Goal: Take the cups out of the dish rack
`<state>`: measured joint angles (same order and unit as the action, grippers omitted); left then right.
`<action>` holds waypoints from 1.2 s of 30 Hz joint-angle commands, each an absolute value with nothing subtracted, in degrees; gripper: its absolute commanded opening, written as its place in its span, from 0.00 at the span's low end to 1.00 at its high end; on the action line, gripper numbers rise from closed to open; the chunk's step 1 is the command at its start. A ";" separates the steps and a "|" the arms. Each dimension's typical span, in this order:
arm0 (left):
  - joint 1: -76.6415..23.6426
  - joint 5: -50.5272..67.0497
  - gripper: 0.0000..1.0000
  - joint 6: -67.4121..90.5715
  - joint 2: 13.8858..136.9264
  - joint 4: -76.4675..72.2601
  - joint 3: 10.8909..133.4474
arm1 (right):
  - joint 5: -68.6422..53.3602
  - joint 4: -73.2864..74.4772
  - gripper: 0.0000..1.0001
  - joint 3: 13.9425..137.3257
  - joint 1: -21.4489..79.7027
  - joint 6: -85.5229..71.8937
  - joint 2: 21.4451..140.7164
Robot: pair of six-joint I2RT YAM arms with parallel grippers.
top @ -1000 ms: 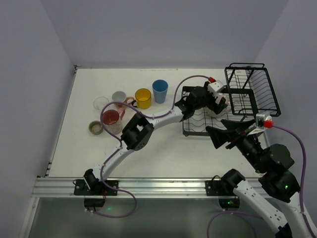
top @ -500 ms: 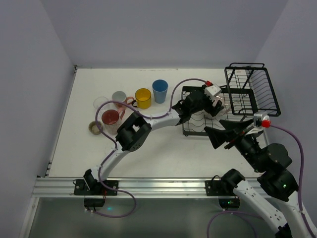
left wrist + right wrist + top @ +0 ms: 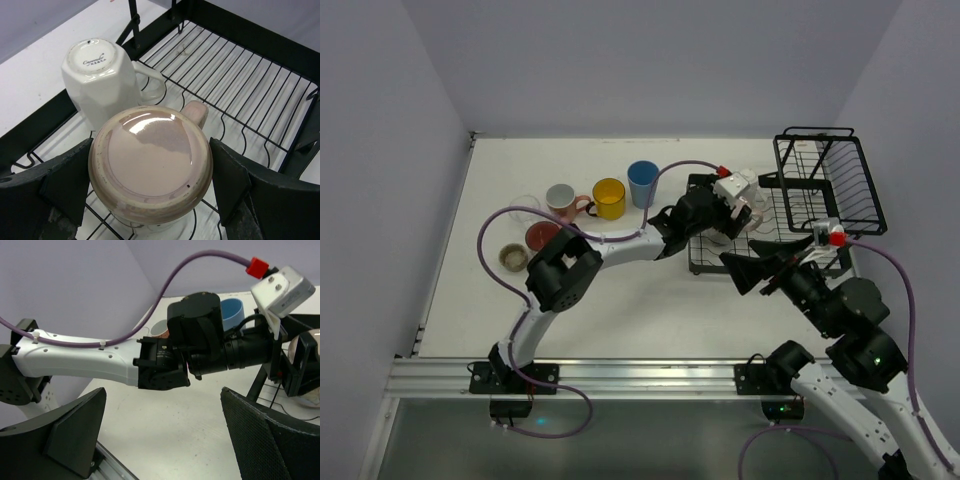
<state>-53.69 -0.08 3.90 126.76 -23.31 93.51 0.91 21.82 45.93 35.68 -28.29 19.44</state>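
Note:
In the left wrist view an upside-down pink mug (image 3: 150, 160) fills the space between my left gripper's (image 3: 150, 175) fingers (image 3: 65, 180), which press on both of its sides just above the dish rack's (image 3: 240, 85) wire floor. Behind it a white mug (image 3: 100, 80) stands upside down on the rack. From above, the left gripper (image 3: 745, 205) is over the flat tray part of the rack (image 3: 712, 262). My right gripper (image 3: 755, 262) hangs open over the table in front of the rack, nothing between its fingers (image 3: 75, 430).
On the table to the left stand a blue cup (image 3: 643, 183), a yellow cup (image 3: 609, 198), a pinkish handled mug (image 3: 561, 197), a red-pink cup (image 3: 542, 237), a clear glass (image 3: 523, 208) and a small beige cup (image 3: 513, 257). The rack's tall basket section (image 3: 825, 185) rises at the right.
My left gripper has narrowed onto the pink mug and drawn a little to the left. The right arm has shifted slightly left, still open.

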 commanded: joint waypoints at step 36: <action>-45.35 2.28 0.00 44.20 78.23 -42.27 63.29 | 1.23 -11.23 0.97 27.95 35.86 -53.43 26.54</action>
<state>-45.76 2.79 38.04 83.88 -32.16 64.40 0.45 -3.07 28.86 35.68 -49.74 25.76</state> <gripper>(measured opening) 0.867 0.971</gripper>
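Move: The left gripper holds the beige cup just below its finger point, low in the rack. The open right gripper waits about 22 cm back, 6 cm left and 19 cm above. The white mug stands some 8 cm ahead of the left hand, 2 cm right and 5 cm lower; the blue cup lies 8 cm ahead, 22 cm left and 8 cm lower. From the right gripper, the beige cup is 22 cm ahead, 6 cm right and 21 cm below. Keep the left grip on the beige cup and raise it some 22 cm clear of the rack while carrying it about 15 cm left, finally drawing back, towards the right gripper. Roll the left hand left side down so its fingers tip upward. Ease the open right gripper forward, left and down, about 5 cm each way, its left side rolling up, to meet the cup. ##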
